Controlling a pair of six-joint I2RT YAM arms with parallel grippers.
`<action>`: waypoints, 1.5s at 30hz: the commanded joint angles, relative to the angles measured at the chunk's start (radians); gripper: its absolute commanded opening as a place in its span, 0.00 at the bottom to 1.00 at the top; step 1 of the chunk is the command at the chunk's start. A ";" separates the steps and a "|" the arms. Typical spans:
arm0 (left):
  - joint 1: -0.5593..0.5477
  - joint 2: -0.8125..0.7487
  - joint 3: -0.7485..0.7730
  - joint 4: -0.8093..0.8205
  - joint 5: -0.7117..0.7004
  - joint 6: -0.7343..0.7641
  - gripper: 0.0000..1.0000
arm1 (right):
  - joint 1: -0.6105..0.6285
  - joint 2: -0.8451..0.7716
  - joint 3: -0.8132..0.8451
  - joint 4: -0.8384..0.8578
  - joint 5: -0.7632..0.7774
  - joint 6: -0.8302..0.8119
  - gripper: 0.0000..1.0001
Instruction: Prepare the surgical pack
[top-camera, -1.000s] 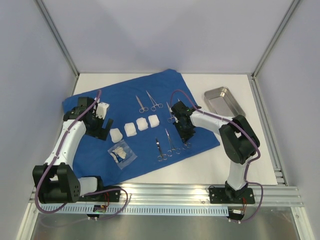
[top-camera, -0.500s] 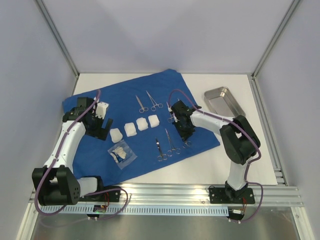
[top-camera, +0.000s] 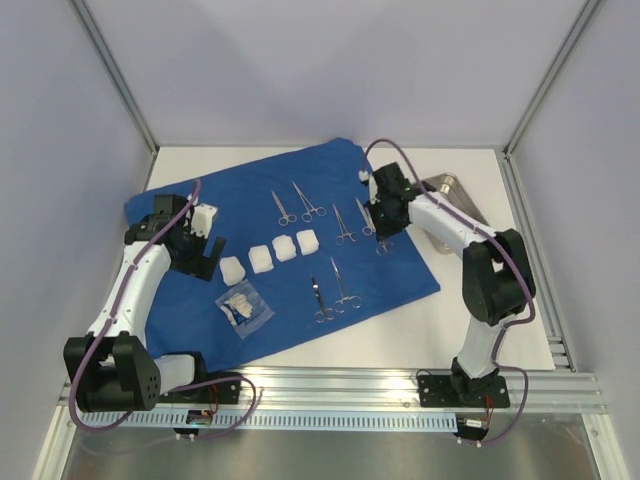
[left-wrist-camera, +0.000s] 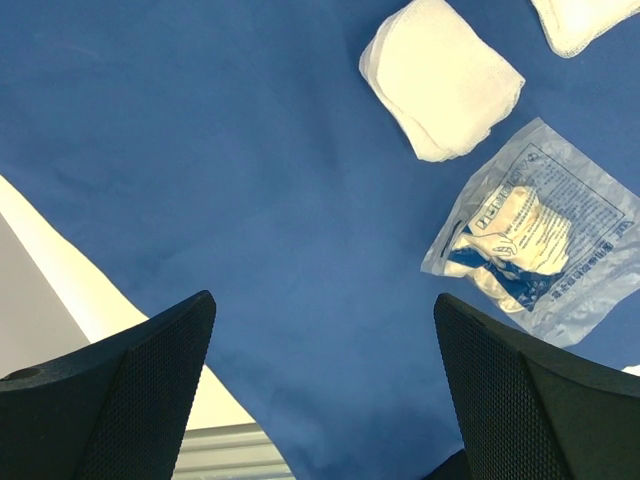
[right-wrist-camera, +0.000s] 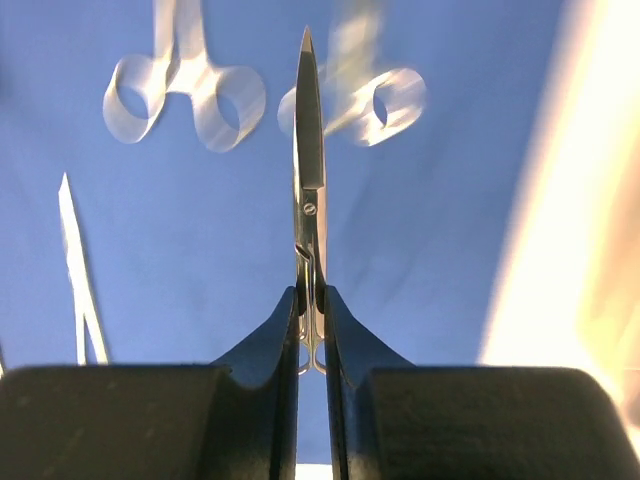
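The royal-blue drape (top-camera: 200, 215) lies spread flat on the table. The steel tray (top-camera: 452, 197) stands empty off its back right corner. Several white gauze squares (top-camera: 272, 254) lie in a row on the drape, one also in the left wrist view (left-wrist-camera: 442, 78). Silver scissor-like instruments lie at the back (top-camera: 296, 204) and front (top-camera: 334, 292). My right gripper (top-camera: 383, 228) is shut on one pair of scissors (right-wrist-camera: 309, 170), tip pointing away, held above the drape's right side. My left gripper (left-wrist-camera: 320, 385) is open and empty over the drape's left edge.
A clear plastic packet (top-camera: 243, 306) with white and blue contents lies on the drape in front of the gauze, also in the left wrist view (left-wrist-camera: 535, 232). Two ring handles (right-wrist-camera: 185, 95) lie below the held scissors. Frame posts stand at the back corners.
My right gripper has lifted the scissors from the drape's front right and carried them back and right, toward the tray. The left arm has not moved.
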 joint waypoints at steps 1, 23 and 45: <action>0.001 -0.013 0.051 -0.020 0.019 0.007 1.00 | -0.147 -0.056 0.134 0.017 -0.045 -0.113 0.00; 0.001 0.039 0.094 -0.042 0.008 0.007 1.00 | -0.462 0.191 0.183 0.064 -0.042 -0.424 0.00; 0.002 0.032 0.096 -0.052 0.005 0.015 1.00 | -0.519 0.185 0.234 0.047 -0.040 -0.395 0.46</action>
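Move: Off to the right hand's right lies the metal tray to which its held scissors are going: the middle is about 14 cm ahead, 21 cm right and 5 cm below. Of the instruments left on the cloth, the other scissors lie about 13 cm ahead and 3 cm left, the hemostat about 11 cm ahead and 9 cm left, both some 6 cm below. From the left hand the tray lies roughly 24 cm ahead, 65 cm right and 11 cm lower. Carrying the scissors pinched by their handles, the right hand swings quickly right and forward, about 20 cm by 10 cm, rising some 7 cm on the way before sinking about 11 cm into the near part of the tray, fingers still pointing steeply down. There it stops, and the fingers open to let go of the handles. ##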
